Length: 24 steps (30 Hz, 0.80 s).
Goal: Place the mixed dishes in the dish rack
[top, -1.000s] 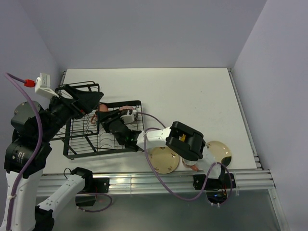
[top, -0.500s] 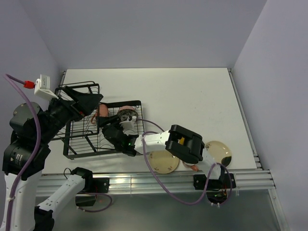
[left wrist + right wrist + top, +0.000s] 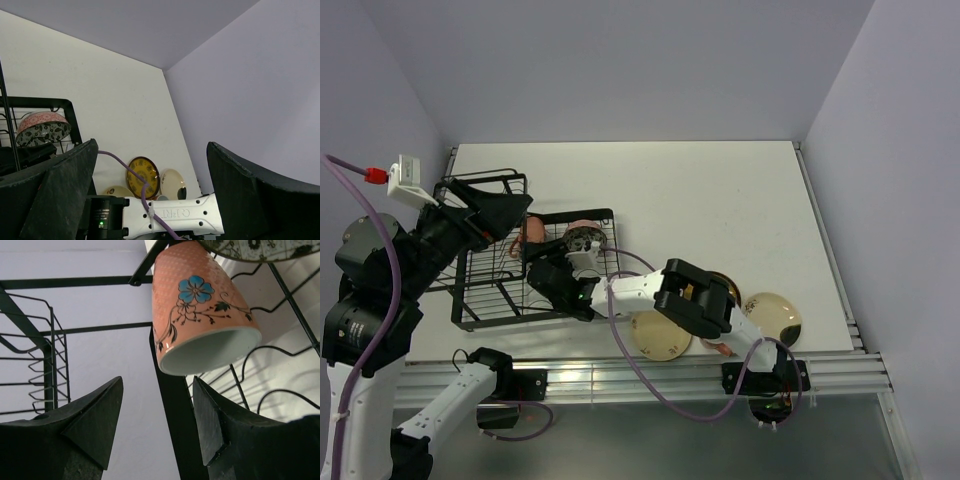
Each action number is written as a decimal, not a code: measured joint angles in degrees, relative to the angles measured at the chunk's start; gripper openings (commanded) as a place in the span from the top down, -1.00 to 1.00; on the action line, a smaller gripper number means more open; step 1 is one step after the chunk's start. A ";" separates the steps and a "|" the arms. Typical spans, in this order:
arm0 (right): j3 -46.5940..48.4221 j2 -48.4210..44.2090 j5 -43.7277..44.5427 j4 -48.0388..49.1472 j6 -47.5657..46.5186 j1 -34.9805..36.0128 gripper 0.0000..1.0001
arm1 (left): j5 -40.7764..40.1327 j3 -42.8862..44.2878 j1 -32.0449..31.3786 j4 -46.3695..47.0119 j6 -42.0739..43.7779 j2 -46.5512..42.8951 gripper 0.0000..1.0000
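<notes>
The black wire dish rack [image 3: 485, 300] stands at the table's left. A pinkish-orange mug [image 3: 532, 232] with a blue flower lies tilted in it, and it fills the top of the right wrist view [image 3: 200, 310]. The small dark patterned bowl [image 3: 582, 236] rests on the rack's far right part [image 3: 42, 127]. My right gripper [image 3: 542, 270] is open and empty inside the rack, just below the mug [image 3: 157, 410], with a rack bar between its fingers. My left gripper [image 3: 518, 215] hangs open and empty above the rack's raised end. The mustard-yellow plate [image 3: 728, 288], two cream plates [image 3: 660, 335] [image 3: 775, 315] and the second mug [image 3: 720, 346] lie near the front edge.
The right arm's white link [image 3: 170, 215] stretches across the near table from the plates to the rack, with a purple cable along it. The rack's raised cage end [image 3: 480, 190] sits under my left gripper. Bare white table [image 3: 710, 200] spreads behind and to the right.
My right gripper has sunk lower within the rack and turned a little, and more of the bowl now shows. The mustard plate has come into view from under the arm. The left arm has hardly moved.
</notes>
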 measured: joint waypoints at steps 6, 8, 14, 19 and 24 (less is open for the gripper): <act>4.20 2.51 1.05 -1.14 -0.31 -0.79 -0.24 | 0.04 -0.02 0.00 0.31 0.04 -0.02 -0.93; 5.92 3.43 1.25 -2.05 -0.26 -1.09 -0.22 | 0.07 -0.02 0.00 0.35 0.07 -0.02 -0.94; 9.57 4.48 2.54 -6.12 0.94 -2.12 -0.11 | 0.50 -0.02 0.00 0.33 0.48 -0.02 -0.94; 11.98 5.29 3.43 -9.77 2.93 -2.23 0.13 | 0.85 -0.02 0.00 0.33 0.70 -0.04 -0.94; 12.11 5.33 3.74 -12.59 4.37 -2.25 0.32 | 1.33 -0.15 0.00 0.39 1.16 -0.15 -0.95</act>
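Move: The pink mug lies tipped in the dish rack about 6 cm ahead of the right hand and a centimetre left, its middle some 2 cm lower, mouth facing the fingers. The bowl stands roughly 5 cm ahead and 11 cm to the right of that hand, a little below it; the rack's upper tier is about 7 cm ahead, 9 cm left and somewhat higher. From the left hand the mug is some 15 cm ahead, 4 cm left and 33 cm below. The mug's rim gets straddled by the right fingers: the hand goes forward about 4 cm to the mouth, turning some 5 degrees clockwise, then sinks by about a centimetre. The fingers close from two-thirds open to a little over a third, most of it late, with the lower finger inside the mouth and the upper one outside the wall. ##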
